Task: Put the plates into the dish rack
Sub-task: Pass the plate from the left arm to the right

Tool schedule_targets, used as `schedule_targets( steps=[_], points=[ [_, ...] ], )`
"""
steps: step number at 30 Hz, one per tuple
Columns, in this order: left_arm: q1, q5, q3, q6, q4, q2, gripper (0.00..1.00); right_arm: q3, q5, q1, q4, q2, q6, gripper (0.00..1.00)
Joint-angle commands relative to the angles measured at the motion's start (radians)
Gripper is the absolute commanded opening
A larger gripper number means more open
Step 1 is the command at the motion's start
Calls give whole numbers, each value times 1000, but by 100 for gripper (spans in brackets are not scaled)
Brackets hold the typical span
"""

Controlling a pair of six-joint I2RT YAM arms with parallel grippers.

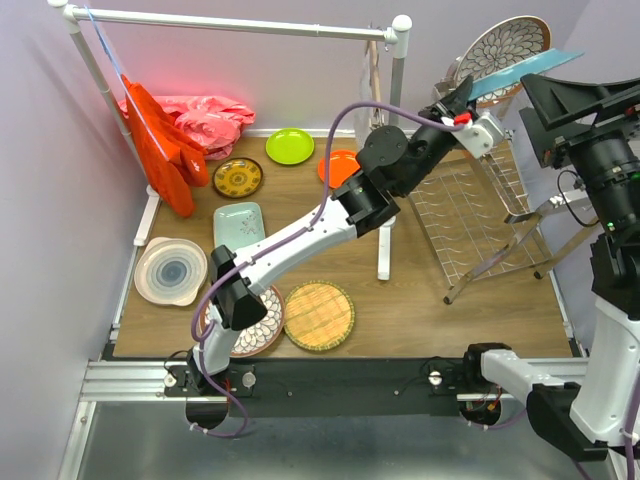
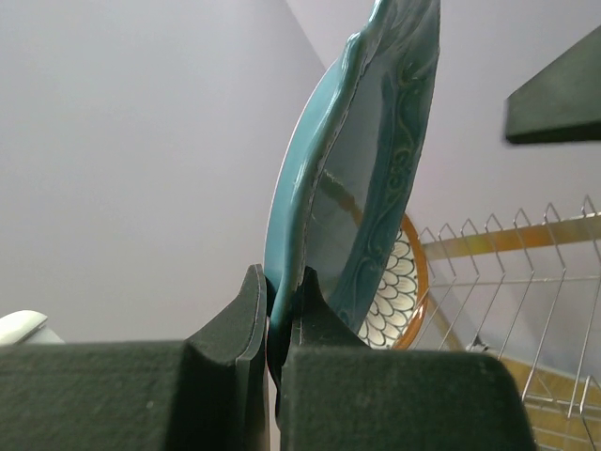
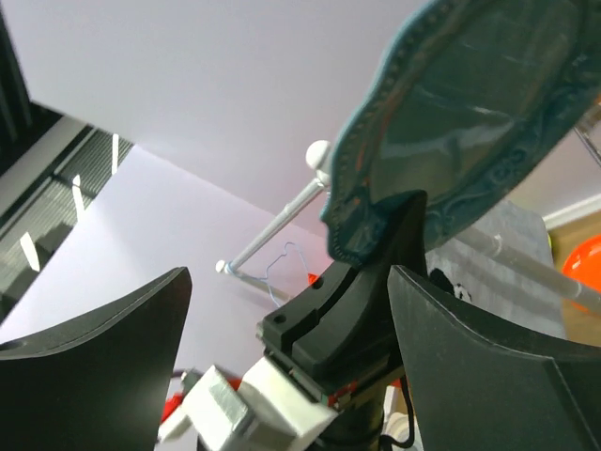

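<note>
My left gripper (image 1: pixel 462 100) (image 2: pixel 282 282) is shut on the lower rim of the teal scalloped plate (image 1: pixel 525 68) (image 2: pixel 366 160) (image 3: pixel 470 113) and holds it on edge, high over the back of the dish rack (image 1: pixel 470 210) (image 2: pixel 526 272). Just behind it, a brown-rimmed floral plate (image 1: pixel 505 45) (image 2: pixel 399 291) stands upright in the rack. My right gripper (image 3: pixel 286 282) is open with nothing between its fingers. It sits close below and to the right of the teal plate, looking up at the left gripper.
On the table lie the lime green plate (image 1: pixel 290 146), orange plate (image 1: pixel 338 165), yellow-brown patterned plate (image 1: pixel 238 177), mint tray (image 1: pixel 238 225), white ringed plate (image 1: pixel 171 270), woven yellow plate (image 1: pixel 319 316) and a floral plate (image 1: pixel 265 325) under the left arm. The white rail (image 1: pixel 240 25) holds a red cloth; a pink one lies on the table.
</note>
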State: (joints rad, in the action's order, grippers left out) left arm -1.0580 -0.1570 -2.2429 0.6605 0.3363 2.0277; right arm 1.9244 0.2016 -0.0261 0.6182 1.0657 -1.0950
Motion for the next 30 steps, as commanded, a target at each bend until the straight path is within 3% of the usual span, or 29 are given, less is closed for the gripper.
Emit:
schedule_targets(
  steps=[1, 10, 19, 30],
  points=[
    [-33, -61, 0, 154, 240, -47, 0, -73, -74, 14, 9, -4, -124, 91],
    [-59, -61, 55, 234, 282, -72, 0, -65, -149, 22, 15, 17, -149, 86],
    [-71, -59, 75, 269, 308, -77, 0, -74, -240, 55, 17, 22, -167, 70],
    [-89, -49, 129, 321, 329, -103, 0, -76, -206, 109, 28, 56, -212, 65]
  ],
)
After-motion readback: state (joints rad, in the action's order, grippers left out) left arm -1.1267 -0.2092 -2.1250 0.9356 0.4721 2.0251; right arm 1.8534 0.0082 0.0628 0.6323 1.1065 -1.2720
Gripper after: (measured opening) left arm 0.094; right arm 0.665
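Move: The left hand already pinches the teal plate by its rim, the plate's middle about 4 cm ahead, 8 cm right and 4 cm above it; the right gripper waits roughly 4 cm back, 8 cm right and 8 cm above that hand. From the right hand the plate's middle is about 8 cm straight ahead and 4 cm below. The flowered plate in the rack stands some 18 cm ahead of the right hand, 10 cm right and 14 cm below. The right hand reaches about 5 cm forward, dipping some 3 cm, then mainly slides 5 cm or so to the right, rolling its left side up and swinging clockwise a little, so that its open fingers come around the free part of the teal plate while they narrow to about two thirds open. The left hand keeps its pinch on the rim and eases a couple of centimetres back, down and right, tilting its fingers up slightly. ##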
